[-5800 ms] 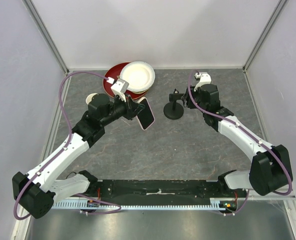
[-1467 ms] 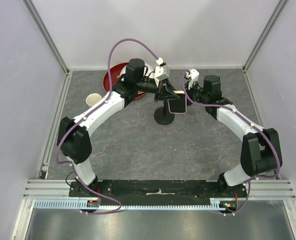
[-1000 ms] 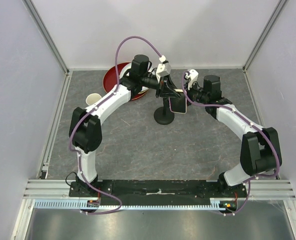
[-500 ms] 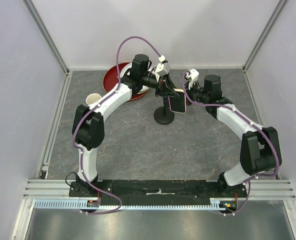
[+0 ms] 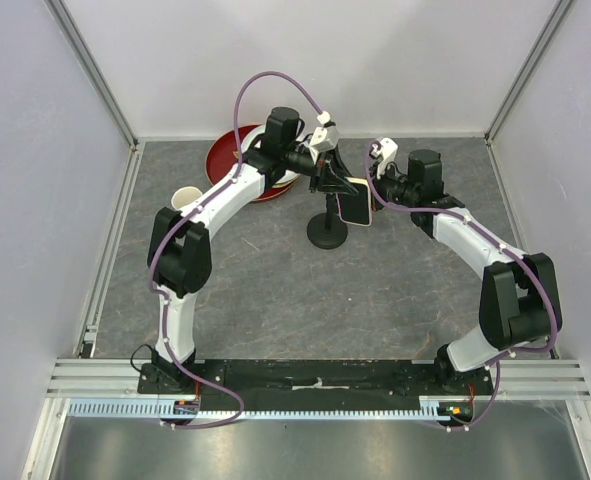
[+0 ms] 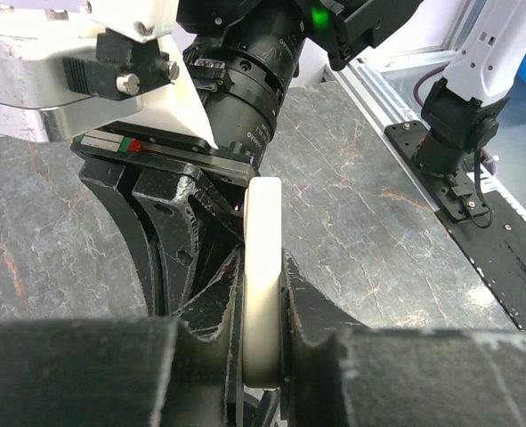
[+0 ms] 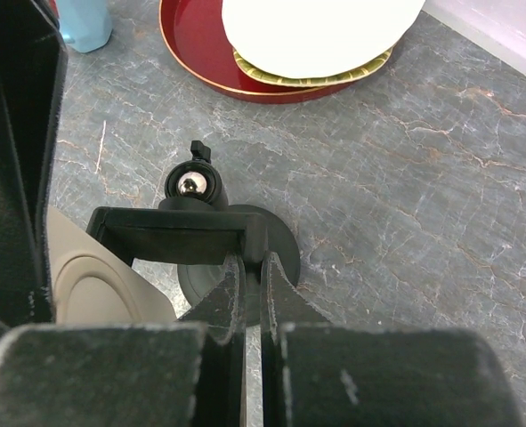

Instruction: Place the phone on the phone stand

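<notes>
The phone (image 5: 356,205) hangs upright over the phone stand (image 5: 327,236), screen facing the near side. My left gripper (image 5: 335,186) is shut on it. In the left wrist view only its cream rim (image 6: 264,222) shows edge-on, pinched between the left gripper (image 6: 264,267) fingers. My right gripper (image 5: 377,194) comes in from the right. In the right wrist view the right gripper (image 7: 254,267) is shut on the end of the phone stand's bracket (image 7: 169,233), above its round base (image 7: 285,253). The phone's cream back (image 7: 102,289) sits just left of the bracket.
A red plate (image 5: 223,160) with a white plate (image 7: 320,18) stacked on it lies at the back left, behind the left arm. A small cup (image 5: 184,198) stands near the left wall. The two wrists are close together over the stand.
The left arm has carried the phone from beside the plates across to the stand's top. Over the last second it hardly shifts. The right gripper stays on the stand.
</notes>
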Action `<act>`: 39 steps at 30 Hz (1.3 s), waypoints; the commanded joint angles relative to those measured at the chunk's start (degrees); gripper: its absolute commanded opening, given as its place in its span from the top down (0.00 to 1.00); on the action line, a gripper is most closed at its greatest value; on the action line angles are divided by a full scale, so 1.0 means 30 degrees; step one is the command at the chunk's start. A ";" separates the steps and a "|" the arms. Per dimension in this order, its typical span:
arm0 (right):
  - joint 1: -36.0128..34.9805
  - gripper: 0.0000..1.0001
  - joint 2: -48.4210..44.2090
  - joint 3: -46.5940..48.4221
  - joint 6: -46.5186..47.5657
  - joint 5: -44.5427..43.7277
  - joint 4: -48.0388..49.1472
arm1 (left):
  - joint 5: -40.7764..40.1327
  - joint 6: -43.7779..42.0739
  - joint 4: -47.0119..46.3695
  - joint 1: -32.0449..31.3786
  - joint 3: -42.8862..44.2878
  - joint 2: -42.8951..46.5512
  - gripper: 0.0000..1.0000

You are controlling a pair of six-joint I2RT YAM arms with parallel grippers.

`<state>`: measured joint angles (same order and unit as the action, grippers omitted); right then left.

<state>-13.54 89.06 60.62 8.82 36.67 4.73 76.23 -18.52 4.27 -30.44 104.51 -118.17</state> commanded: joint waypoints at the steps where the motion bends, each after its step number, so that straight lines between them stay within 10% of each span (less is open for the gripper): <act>1: -0.0408 1.00 0.0403 -0.0372 -0.0127 0.1284 -0.0553 | -0.1502 -0.1822 -0.0663 0.0799 0.0205 -0.0103 0.98; 22: -0.0408 1.00 0.0403 -0.1427 -0.1035 -0.0736 0.1761 | -0.3550 -0.1912 -0.2333 0.1679 -0.3838 0.2357 0.98; 33: -0.2864 1.00 -0.0417 -0.4910 -0.4344 -0.8775 0.9050 | -1.0516 0.2999 -0.3681 0.1327 -0.6299 0.4466 0.98; 39: -0.5768 1.00 -0.0593 -0.7430 -0.4928 -1.5087 1.3563 | -2.1262 0.5053 -0.0635 -0.0399 -0.7033 0.5785 0.98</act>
<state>-25.15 87.02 43.31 0.23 9.04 38.79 48.82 -10.20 0.54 -29.21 84.53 -103.77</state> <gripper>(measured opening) 0.029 0.188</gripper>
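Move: The phone is already in the left hand. The stand's black holder lies about 3 cm back, 4 cm left and 8 cm below that hand. It is 2 cm back and 3 cm left of the right hand, whose fingertips already pinch its near end. From the right hand, the stand's base sits about 15 cm below and 3 cm left, level fore and aft; the white plate is some 17 cm ahead, 16 cm left. Left carries the phone 6 cm left, down and forward, turning counter-clockwise; right keeps pinching the holder, turning clockwise. ##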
